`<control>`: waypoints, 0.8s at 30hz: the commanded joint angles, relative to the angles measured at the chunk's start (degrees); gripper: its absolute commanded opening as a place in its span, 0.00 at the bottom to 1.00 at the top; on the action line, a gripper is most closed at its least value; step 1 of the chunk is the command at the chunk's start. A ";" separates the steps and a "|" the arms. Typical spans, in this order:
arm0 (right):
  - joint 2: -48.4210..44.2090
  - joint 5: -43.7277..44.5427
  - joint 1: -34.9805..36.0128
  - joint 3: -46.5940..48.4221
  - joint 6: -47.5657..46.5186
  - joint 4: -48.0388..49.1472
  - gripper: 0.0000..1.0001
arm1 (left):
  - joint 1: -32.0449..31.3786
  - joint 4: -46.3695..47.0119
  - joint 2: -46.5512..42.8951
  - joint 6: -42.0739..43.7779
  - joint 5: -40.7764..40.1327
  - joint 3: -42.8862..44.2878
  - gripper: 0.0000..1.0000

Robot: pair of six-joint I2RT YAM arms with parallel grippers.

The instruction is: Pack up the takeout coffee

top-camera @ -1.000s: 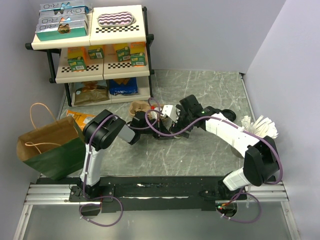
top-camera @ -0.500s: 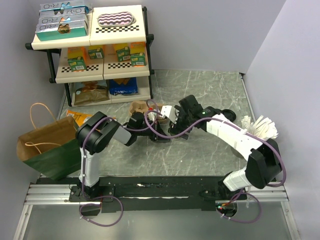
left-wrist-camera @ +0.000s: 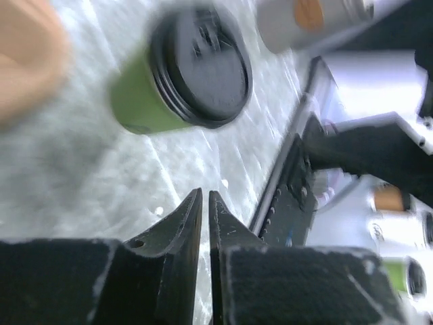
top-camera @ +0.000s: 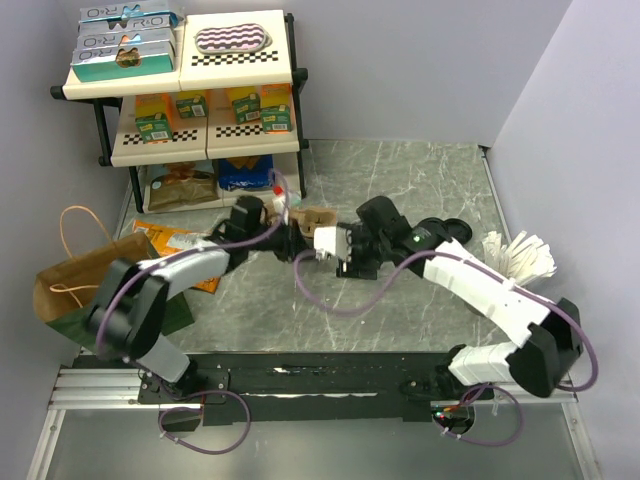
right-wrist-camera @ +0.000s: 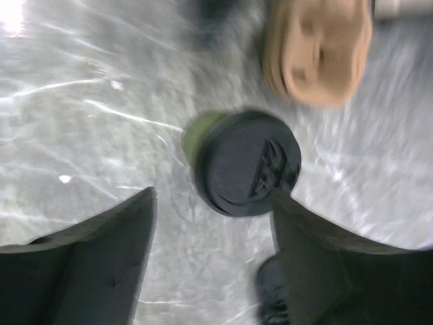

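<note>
The takeout coffee (right-wrist-camera: 245, 162) is a small green cup with a black lid on, standing on the marble table (right-wrist-camera: 81, 122). My right gripper (right-wrist-camera: 213, 203) is open just short of it, and its right finger (right-wrist-camera: 318, 257) is close to the lid's edge. In the left wrist view the takeout coffee (left-wrist-camera: 183, 74) stands well ahead of my left gripper (left-wrist-camera: 205, 198), whose jaws are closed to a thin slit with nothing in them. From above, my right gripper (top-camera: 345, 258) hides the cup. My left gripper (top-camera: 290, 228) reaches in from the left.
A brown pulp carrier (top-camera: 315, 218) lies just behind both grippers. A pair of black lids lies nearby. A paper bag (top-camera: 95, 290) stands at the left, with an orange packet (top-camera: 170, 240) beside it. A shelf rack (top-camera: 190, 100) fills the back left. White strips (top-camera: 520, 255) lie at the right.
My left arm has unfolded and swung left and back, drawing its gripper away from the cup. My right gripper has shifted slightly left over the cup, its jaws narrowing a little.
</note>
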 commanded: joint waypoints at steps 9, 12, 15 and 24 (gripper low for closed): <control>8.79 -3.55 14.12 5.81 -24.95 -17.53 0.33 | 20.15 -32.72 -15.15 9.95 -11.46 12.90 0.12; 16.26 0.21 14.56 9.42 -24.60 -19.14 0.26 | 22.09 -31.05 -15.76 10.66 -8.82 14.75 0.13; 22.07 6.18 15.35 9.95 -23.81 -17.56 0.21 | 22.36 -25.44 -17.51 8.13 -7.94 13.79 0.14; 30.45 14.03 16.67 9.17 -24.16 -11.67 0.15 | 22.53 -24.02 -19.63 7.85 -6.27 15.10 0.17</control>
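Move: The lidded coffee cup stands about 4 cm ahead of my right hand, 1 cm to its left and some 12 cm below. The cup carrier lies beyond it, roughly 9 cm ahead and 14 cm left of that hand; the spare black lids are about 8 cm ahead and 22 cm right. From my left hand, the cup is some 12 cm right, 2 cm ahead and 8 cm lower, the carrier about 8 cm ahead and 1 cm left. I draw my open right hand back over the table about 7 cm, then sink it steeply, ending some 14 cm lower on the near side of the cup. On the way its fingers close from wide to nearly shut, swing counter-clockwise and tip to point down. Meanwhile my nearly shut left hand clears off, about 15 cm left, up and forward, away from the cup, turning some 30 degrees counter-clockwise. ##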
